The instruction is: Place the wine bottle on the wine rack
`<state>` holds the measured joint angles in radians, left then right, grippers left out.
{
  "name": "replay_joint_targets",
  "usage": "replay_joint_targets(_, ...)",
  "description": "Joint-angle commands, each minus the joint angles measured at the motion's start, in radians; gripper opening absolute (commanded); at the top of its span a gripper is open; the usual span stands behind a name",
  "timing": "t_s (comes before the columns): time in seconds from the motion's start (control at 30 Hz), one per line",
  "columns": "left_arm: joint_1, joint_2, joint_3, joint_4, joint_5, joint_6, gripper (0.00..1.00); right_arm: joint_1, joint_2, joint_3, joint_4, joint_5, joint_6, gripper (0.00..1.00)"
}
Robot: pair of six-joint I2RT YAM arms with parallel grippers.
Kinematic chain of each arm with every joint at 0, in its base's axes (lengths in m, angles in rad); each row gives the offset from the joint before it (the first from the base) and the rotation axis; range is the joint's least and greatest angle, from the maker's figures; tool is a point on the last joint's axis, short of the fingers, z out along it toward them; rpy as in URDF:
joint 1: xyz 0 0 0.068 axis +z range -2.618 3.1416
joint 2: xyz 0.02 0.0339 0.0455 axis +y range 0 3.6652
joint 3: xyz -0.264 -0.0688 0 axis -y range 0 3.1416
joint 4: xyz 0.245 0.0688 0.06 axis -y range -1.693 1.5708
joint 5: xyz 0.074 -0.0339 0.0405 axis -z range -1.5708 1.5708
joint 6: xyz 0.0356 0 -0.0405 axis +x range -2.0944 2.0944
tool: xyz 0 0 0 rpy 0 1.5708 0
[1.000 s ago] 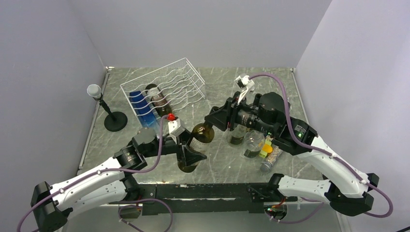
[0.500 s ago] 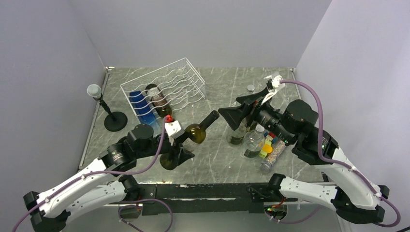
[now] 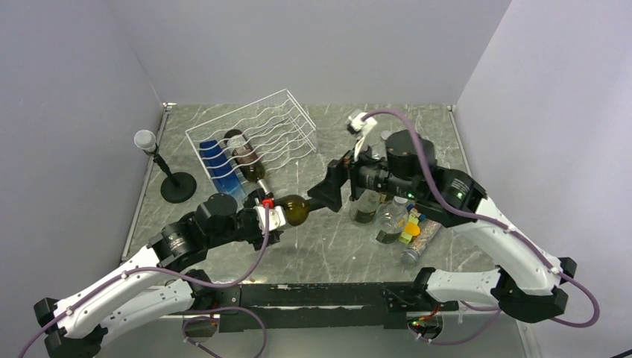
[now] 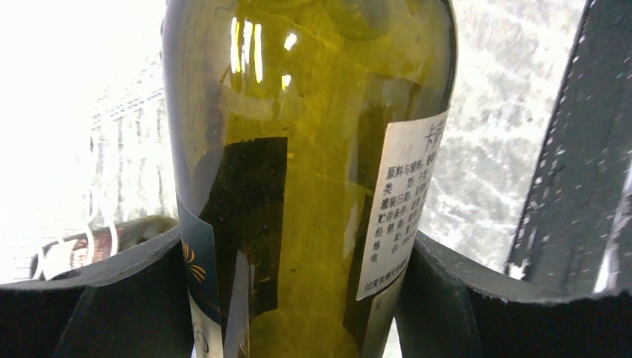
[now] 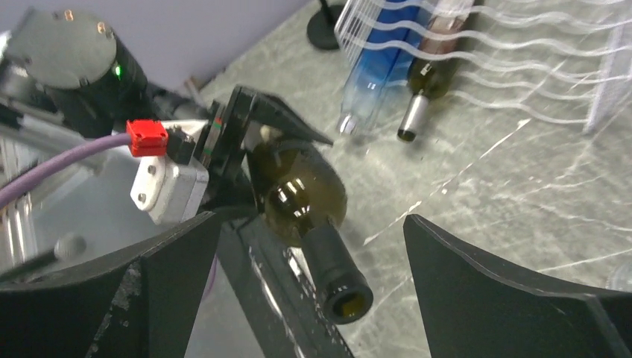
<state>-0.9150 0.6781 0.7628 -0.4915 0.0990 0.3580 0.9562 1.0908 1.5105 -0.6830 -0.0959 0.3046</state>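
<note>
The wine bottle [image 3: 296, 209] is dark olive-green glass with a white label. It is held nearly level above the table, neck pointing right. My left gripper [image 3: 274, 216] is shut on its body. In the left wrist view the bottle [image 4: 313, 149] fills the gap between both fingers [image 4: 462, 306]. My right gripper [image 3: 329, 192] is open, and the bottle neck [image 5: 337, 276] lies between its wide-apart fingers [image 5: 507, 291] without touching them. The white wire wine rack [image 3: 277, 123] stands at the back left, with a blue bottle [image 3: 220, 170] and a brown bottle [image 3: 246, 158] in its cradles.
A black microphone stand [image 3: 177, 186] is left of the rack. A cluster of glass bottles and jars [image 3: 389, 220] stands under the right arm. The left arm's red connector and white camera housing [image 5: 168, 179] are close to the bottle's shoulder.
My right gripper let go of the bottle's neck, opened, pulled back, then came in again around the neck. My left gripper swung the bottle from tilted upright to nearly level.
</note>
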Motion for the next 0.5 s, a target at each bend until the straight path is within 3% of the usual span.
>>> replay_joint_targets(0.0,-0.007,-0.041,-0.007,0.147,-0.008,0.213,0.01,0.004,0.008,-0.034,-0.046,-0.175,-0.076,1.00)
replay_joint_targets(0.17,-0.006,-0.094,-0.054,0.159,0.029,0.333,0.01,0.004,0.020,-0.080,-0.078,-0.224,-0.108,0.98)
replay_joint_targets(0.47,-0.009,-0.108,-0.102,0.114,0.084,0.473,0.01,0.007,0.106,-0.164,-0.126,-0.262,-0.078,0.72)
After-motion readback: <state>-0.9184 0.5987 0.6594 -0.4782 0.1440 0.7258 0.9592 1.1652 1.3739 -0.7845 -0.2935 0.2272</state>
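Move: The wine bottle is already held by its body in the left gripper, leaning to the right with the neck up. The neck lies about 3 cm left of the open right hand, level with it fore and aft, and 6 cm below. From that hand a clear glass bottle stands some 12 cm ahead, 15 cm right and 28 cm lower. From the left hand, the wine rack is roughly 33 cm ahead, 8 cm left and 17 cm lower, with the already racked dark bottle some 29 cm ahead and 9 cm left. The bottle is rolled about 20 degrees in the left hand's unchanged grip, swinging its neck back and farther to the right as that hand sinks roughly 2 cm. Onto the neck comes the right hand, dropping about 10 cm and drawing back some 3 cm, tipping a little further downwards and turning counter-clockwise; its wide-open fingers straddle the neck and start closing partway. ##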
